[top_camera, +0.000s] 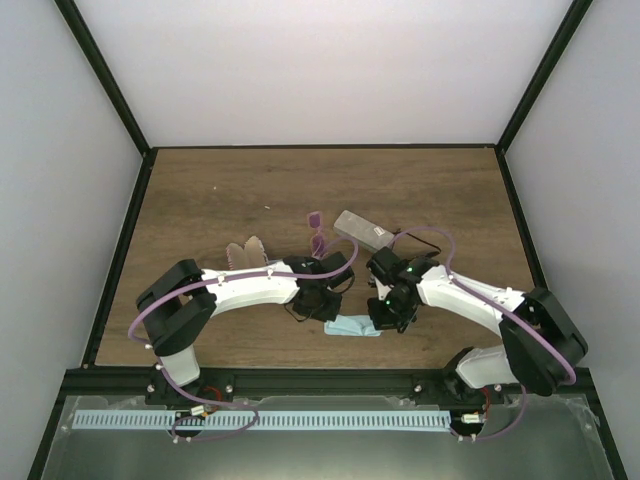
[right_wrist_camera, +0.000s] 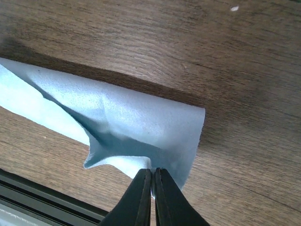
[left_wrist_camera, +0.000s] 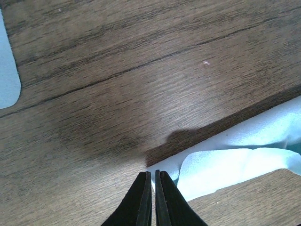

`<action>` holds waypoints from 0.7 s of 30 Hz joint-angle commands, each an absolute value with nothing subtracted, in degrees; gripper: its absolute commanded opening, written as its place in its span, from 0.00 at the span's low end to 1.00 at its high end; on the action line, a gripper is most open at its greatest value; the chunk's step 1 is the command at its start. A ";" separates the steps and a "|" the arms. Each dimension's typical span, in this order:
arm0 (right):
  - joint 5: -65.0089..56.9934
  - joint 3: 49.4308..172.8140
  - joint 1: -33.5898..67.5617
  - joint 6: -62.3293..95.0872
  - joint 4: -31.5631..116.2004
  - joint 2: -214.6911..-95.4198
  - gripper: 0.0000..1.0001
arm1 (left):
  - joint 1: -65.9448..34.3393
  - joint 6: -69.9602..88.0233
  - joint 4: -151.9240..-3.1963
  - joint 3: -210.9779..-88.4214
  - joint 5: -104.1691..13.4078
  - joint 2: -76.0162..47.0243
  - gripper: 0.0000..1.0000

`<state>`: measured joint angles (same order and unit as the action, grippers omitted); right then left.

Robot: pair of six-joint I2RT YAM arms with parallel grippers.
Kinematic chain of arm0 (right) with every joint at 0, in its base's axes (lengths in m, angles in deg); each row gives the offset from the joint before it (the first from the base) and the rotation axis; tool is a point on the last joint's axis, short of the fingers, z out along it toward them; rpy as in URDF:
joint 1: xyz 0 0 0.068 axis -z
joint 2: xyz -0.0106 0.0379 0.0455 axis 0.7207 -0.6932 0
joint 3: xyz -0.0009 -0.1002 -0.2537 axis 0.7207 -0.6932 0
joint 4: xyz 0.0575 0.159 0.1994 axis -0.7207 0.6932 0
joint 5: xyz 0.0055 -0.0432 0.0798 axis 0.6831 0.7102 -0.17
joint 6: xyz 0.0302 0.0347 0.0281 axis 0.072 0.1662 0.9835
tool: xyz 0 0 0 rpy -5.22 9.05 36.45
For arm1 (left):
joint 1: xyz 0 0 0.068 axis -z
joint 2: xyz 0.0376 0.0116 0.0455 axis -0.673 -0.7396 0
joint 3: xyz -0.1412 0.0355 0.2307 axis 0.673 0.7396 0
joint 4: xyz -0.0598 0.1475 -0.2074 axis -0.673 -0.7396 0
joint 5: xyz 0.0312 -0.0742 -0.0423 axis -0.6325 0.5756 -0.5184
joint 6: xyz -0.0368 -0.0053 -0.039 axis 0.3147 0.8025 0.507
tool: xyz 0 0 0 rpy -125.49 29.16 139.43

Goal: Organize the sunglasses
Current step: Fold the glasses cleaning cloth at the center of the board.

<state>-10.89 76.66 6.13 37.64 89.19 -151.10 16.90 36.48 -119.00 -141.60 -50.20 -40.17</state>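
Observation:
The sunglasses with purple-pink lenses lie on the wooden table behind both arms, touched by neither gripper. A light blue cloth sits between the two grippers near the table's front. My left gripper is shut, with a corner of this cloth at its tips, its edge lifted off the wood. My right gripper is shut on the opposite edge of the cloth, which rises in a fold above the table. From above, the left gripper and the right gripper stand close together.
A grey case lies just right of the sunglasses. A pink-striped case lies behind the left arm. Another piece of light blue cloth shows at the left wrist view's edge. The table's black front rail runs close under the right gripper.

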 commanded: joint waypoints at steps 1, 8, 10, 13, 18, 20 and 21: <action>-11.33 76.41 5.25 37.86 89.13 -151.45 0.06 | 17.09 37.18 -119.74 -142.66 -51.24 -39.05 0.06; -7.19 78.25 5.24 39.15 90.74 -150.20 0.33 | 17.01 37.17 -120.00 -142.86 -52.02 -38.78 0.08; -5.30 79.80 5.24 39.62 91.62 -149.84 0.34 | 17.02 37.11 -120.12 -143.08 -52.45 -38.33 0.09; -3.15 81.89 5.24 40.26 92.86 -149.31 0.41 | 16.91 37.15 -120.30 -143.53 -53.32 -37.57 0.11; -2.17 83.26 5.24 40.35 93.17 -149.21 0.53 | 16.44 36.19 -121.89 -145.19 -53.32 -37.54 0.31; -2.85 82.81 5.25 40.21 92.78 -150.02 0.55 | 16.40 35.76 -122.54 -146.21 -52.89 -37.53 0.44; -3.01 82.59 5.20 40.08 92.52 -150.12 0.56 | 16.34 35.47 -122.82 -146.69 -52.56 -37.56 0.53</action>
<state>-4.03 81.57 5.78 39.93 91.94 -149.98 16.70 36.19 -120.98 -144.01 -52.73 -38.99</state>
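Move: Under the two hands lies the folded cleaning cloth, about 1 cm below the finger points. Its middle is some 5 cm right of and 2 cm behind the left hand, and about 5 cm left of and 2 cm ahead of the right hand. From the right hand, the purple sunglasses lie roughly 25 cm ahead and 13 cm left; the clear case lies about 26 cm ahead and 3 cm left. Letting go of the flap at the cloth's near edge by its right end, the right fingers open to about half while easing slightly back and down, then the hand lifts clear, forward and up about 3 cm over the cloth, fingertips tilting a little outward. The left hand stays at the far left corner, then lifts nearly 2 cm, drifting forward and opening. ##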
